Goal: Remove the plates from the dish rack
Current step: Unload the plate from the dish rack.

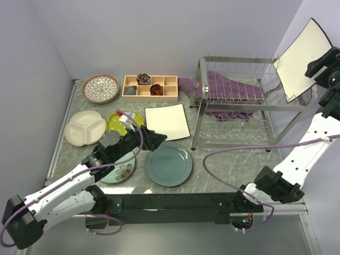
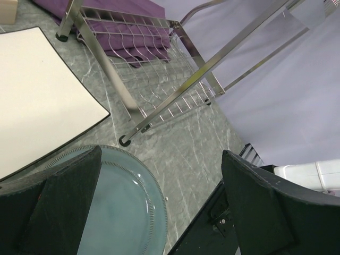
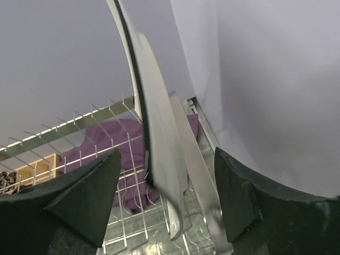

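A white square plate point(image 1: 300, 61) with a dark rim stands on edge at the right end of the wire dish rack point(image 1: 234, 101). My right gripper point(image 1: 314, 74) straddles its edge. In the right wrist view the plate point(image 3: 154, 143) passes between the open fingers of the right gripper point(image 3: 166, 175), with a gap on each side. My left gripper point(image 1: 159, 141) hangs open and empty over the teal plate point(image 1: 168, 164). The left wrist view shows the left gripper point(image 2: 160, 159) above that teal plate point(image 2: 122, 212). Another white square plate point(image 1: 167, 122) lies flat on the table.
A brown-rimmed patterned plate point(image 1: 100, 88), a cream divided plate point(image 1: 84, 127), a yellow-green plate point(image 1: 118, 122) and a pale floral plate point(image 1: 123, 171) lie at the left. A wooden compartment tray point(image 1: 150, 87) sits at the back. A purple cloth point(image 1: 223, 90) lies under the rack.
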You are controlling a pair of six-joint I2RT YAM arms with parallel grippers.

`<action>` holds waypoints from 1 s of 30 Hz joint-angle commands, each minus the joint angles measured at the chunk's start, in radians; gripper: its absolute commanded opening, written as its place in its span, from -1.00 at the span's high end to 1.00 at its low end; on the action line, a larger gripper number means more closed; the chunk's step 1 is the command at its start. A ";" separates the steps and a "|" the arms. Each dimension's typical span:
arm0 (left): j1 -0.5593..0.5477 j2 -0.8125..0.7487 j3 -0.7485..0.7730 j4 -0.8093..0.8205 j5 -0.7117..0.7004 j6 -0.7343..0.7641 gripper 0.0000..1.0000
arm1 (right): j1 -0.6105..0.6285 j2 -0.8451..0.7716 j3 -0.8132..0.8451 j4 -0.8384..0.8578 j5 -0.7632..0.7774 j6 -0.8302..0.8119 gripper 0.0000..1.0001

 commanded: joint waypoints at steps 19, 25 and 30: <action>-0.011 -0.030 -0.014 0.047 -0.013 0.032 -0.99 | -0.006 0.067 -0.019 0.132 -0.126 -0.108 -0.25; -0.011 -0.025 -0.006 0.038 -0.016 0.031 -0.99 | -0.007 0.105 0.014 0.117 -0.154 -0.123 -0.20; -0.013 -0.052 -0.012 0.044 -0.035 0.026 -0.99 | -0.006 0.125 0.027 0.117 -0.195 -0.125 -0.02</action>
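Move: The last square white plate leans in the right end of the dish rack. Its middle is about 9 cm ahead of the right hand and 2 cm left, roughly level with it, with the near edge already lying between the open fingers. The rack's middle is some 19 cm left, 9 ahead and 16 below; the purple cloth about 28 left, 22 ahead and 43 below. From the left hand the plate is some 66 cm right, 19 ahead and 24 higher. Straddling the near edge of the square white plate, the right hand eases about 4 cm forward along it and some 2 cm down, turning slightly counter-clockwise, under 10 degrees. Its fingers draw in from well open to roughly half open, one on each side of the plate; a firm pinch can't be seen yet. ##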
